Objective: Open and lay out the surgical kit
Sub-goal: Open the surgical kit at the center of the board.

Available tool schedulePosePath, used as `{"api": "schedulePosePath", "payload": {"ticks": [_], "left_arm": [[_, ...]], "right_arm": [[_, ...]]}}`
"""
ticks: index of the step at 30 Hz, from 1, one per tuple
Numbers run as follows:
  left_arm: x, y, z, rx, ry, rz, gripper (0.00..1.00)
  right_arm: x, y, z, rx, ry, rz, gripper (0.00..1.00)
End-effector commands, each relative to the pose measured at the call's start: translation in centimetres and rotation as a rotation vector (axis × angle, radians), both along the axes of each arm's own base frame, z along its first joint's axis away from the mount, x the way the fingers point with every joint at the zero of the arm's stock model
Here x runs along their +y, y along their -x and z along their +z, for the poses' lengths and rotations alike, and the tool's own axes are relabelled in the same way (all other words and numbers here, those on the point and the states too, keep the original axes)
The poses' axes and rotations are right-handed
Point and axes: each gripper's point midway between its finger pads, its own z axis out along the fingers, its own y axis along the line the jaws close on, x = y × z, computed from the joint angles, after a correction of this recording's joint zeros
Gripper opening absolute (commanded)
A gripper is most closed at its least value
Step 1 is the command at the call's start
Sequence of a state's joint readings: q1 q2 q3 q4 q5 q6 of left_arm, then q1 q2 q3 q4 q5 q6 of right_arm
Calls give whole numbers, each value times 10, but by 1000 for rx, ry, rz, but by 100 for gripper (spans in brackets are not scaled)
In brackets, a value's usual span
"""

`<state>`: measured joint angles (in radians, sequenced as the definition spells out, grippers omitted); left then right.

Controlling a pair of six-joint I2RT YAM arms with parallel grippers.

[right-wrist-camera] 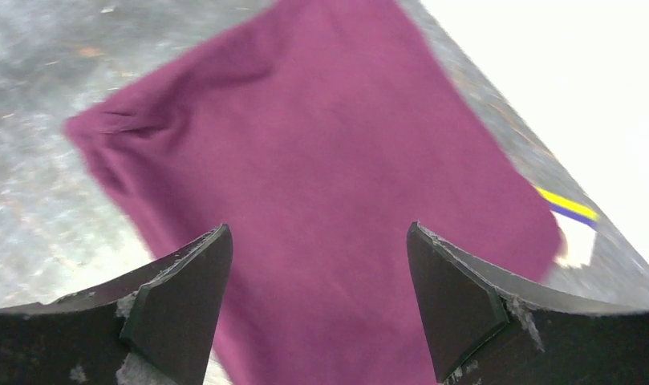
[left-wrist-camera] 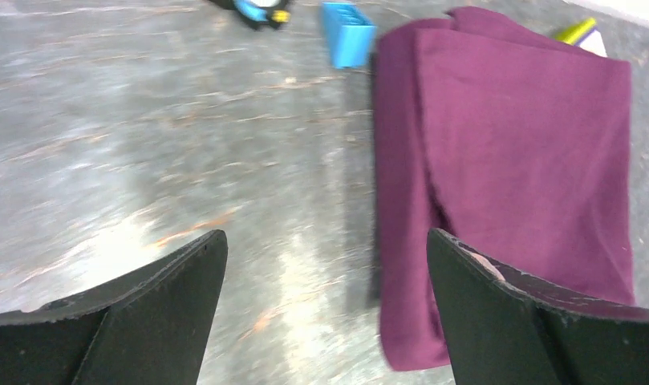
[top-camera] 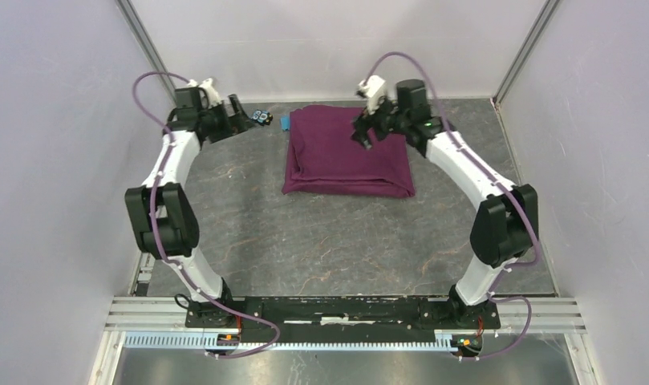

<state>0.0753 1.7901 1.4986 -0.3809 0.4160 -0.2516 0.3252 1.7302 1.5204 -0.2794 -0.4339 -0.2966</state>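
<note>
The surgical kit shows as a folded bundle of dark purple cloth [top-camera: 349, 152] at the back middle of the table. My right gripper [top-camera: 363, 138] hangs above the bundle's right rear part. In the right wrist view it [right-wrist-camera: 318, 228] stands open, with only cloth [right-wrist-camera: 321, 136] showing below the gap. My left gripper [top-camera: 242, 112] is off to the bundle's left, near the back wall. In the left wrist view it [left-wrist-camera: 325, 234] is open over bare table, and the cloth's [left-wrist-camera: 513, 144] left edge lies just left of its right finger [left-wrist-camera: 505, 321].
A small blue block [top-camera: 285, 123] [left-wrist-camera: 346, 32] lies against the bundle's rear left corner. A small black object [top-camera: 261, 117] sits just left of it. A yellow-green and white piece [left-wrist-camera: 579, 32] [right-wrist-camera: 573, 220] pokes out behind the bundle. Walls enclose the table on three sides.
</note>
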Motion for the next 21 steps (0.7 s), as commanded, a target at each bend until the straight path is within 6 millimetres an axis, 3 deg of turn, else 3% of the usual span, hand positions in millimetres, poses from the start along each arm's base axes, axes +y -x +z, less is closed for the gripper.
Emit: {"api": "schedulePosePath", "payload": {"ticks": [1, 5, 8, 13, 21], "left_arm": [[50, 23, 11, -31, -81, 37, 100], [65, 47, 10, -29, -116, 59, 100], [67, 60, 10, -33, -123, 60, 100], [65, 72, 11, -49, -132, 56, 100], [60, 75, 5, -35, -108, 36, 100]], "right_arm": [[68, 28, -9, -21, 61, 135, 86], [130, 48, -30, 1, 105, 227, 86], [164, 56, -50, 37, 123, 266, 86], [190, 57, -73, 87, 128, 287, 86], [205, 59, -95, 151, 108, 312, 82]]}}
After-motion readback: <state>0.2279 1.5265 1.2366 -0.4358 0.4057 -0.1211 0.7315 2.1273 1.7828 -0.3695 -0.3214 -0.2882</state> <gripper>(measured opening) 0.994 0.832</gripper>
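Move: The surgical kit's near-left flap corner lies about 20 cm to the right hand's left, 6 cm back and some 18 cm below it. The kit's middle is roughly 5 cm ahead and 6 cm left of that hand; the blue block is 14 cm ahead and 25 cm left, beyond the kit's left edge, both also 18 cm down. From the left hand the flap corner is about 14 cm right, 10 cm back and 14 cm below. Towards the kit's near-left flap corner the right hand sweeps across the cloth, about 19 cm left and a little back, sinking 11 cm mostly in the later part, while it yaws some 20 degrees counter-clockwise and tips down slightly. Its fingers stay open, ending close above the fold. The left hand, also open and empty, clears away from the kit, left first, then back. ##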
